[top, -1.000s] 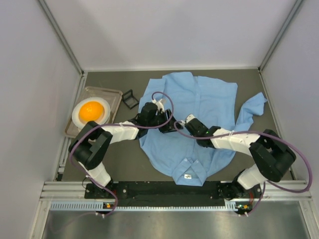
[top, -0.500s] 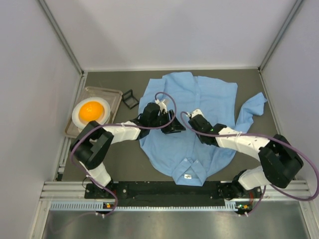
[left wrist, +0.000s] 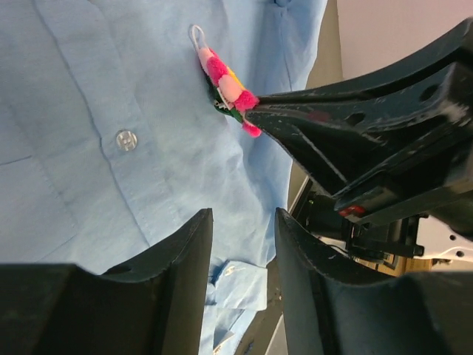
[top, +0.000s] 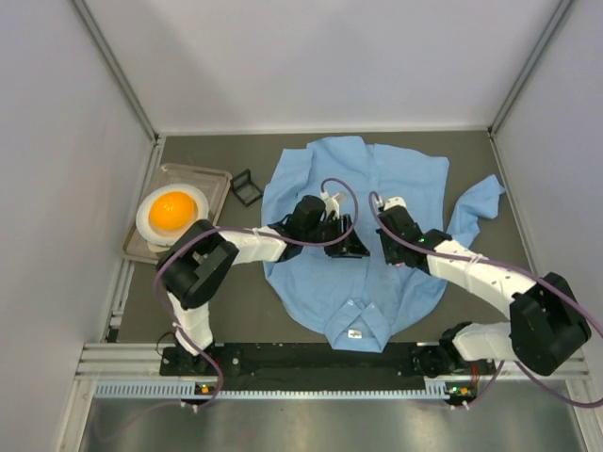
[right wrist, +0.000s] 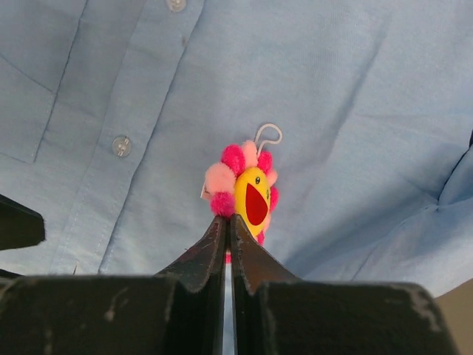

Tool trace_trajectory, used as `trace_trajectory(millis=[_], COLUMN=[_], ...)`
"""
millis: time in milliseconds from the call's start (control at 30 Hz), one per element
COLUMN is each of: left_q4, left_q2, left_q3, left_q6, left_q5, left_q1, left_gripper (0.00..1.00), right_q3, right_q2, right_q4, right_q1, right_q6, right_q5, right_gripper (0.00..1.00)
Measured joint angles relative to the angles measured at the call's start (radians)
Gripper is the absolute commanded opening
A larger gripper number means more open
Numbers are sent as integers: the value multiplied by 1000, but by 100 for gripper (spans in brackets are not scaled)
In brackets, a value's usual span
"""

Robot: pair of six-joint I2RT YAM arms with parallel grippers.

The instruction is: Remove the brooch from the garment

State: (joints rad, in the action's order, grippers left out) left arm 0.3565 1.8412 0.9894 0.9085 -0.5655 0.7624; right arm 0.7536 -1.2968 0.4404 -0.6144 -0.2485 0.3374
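Note:
The garment (top: 405, 179) is a light blue shirt lying flat on the table, collar toward the arms. Held above it is the brooch (right wrist: 247, 188), a pink-petalled flower with a yellow face. My right gripper (right wrist: 228, 218) is shut on the brooch's lower edge, its fingertips pinched together just under the petals. In the left wrist view the brooch (left wrist: 225, 85) stands edge-on off the cloth, at the tip of the right finger. My left gripper (left wrist: 240, 214) is open above the shirt front, nothing between its fingers. The top view hides the brooch behind the grippers.
A metal tray (top: 219, 179) at the left holds a white plate (top: 149, 218) with an orange (top: 172, 209). A small black frame (top: 247, 186) lies between the tray and the shirt. Grey walls close in both sides and the back.
The right gripper has closed onto the brooch. The left gripper has shifted to the right across the shirt front.

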Motion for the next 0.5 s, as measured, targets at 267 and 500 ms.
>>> trace_trajectory(millis=[267,500], left_q4=[0,-5], left_q2=[115,182], left_q3=[102,162], left_q6=[-16,-18], left_q5=[-22,-21], left_q1=[50,64], left_gripper=[40,40], right_q3=[-45,-53], right_q2=[51,58], right_q4=[-15,-29], right_q1=[187,275], right_q6=[-2,9], right_q5=[-215,-315], right_gripper=[0,0])
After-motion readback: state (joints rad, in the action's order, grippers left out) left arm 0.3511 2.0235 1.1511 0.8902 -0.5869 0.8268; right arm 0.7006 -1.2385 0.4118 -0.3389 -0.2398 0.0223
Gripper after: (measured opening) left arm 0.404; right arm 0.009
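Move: The brooch is already pinched by its near edge in the right fingertips, its middle about 2 cm ahead of that hand and 1 cm lower. From the part-open left hand, the brooch lies some 7 cm to the right, roughly level fore and aft, and about 4 cm lower. The nearest shirt button is about 3 cm ahead of the left hand, 2 cm to its right and 7 cm below; the collar is some 16 cm back, 2 cm left and 7 cm below. Rightward and down goes the left hand, about 4.5 cm across and 2.5 cm lower, following the brooch with its fingers still roughly half open and touching nothing. Meanwhile the right hand keeps its pinch on the brooch's edge and draws it nearly 3 cm to the right, rolling some 15 degrees so its left side rises. ##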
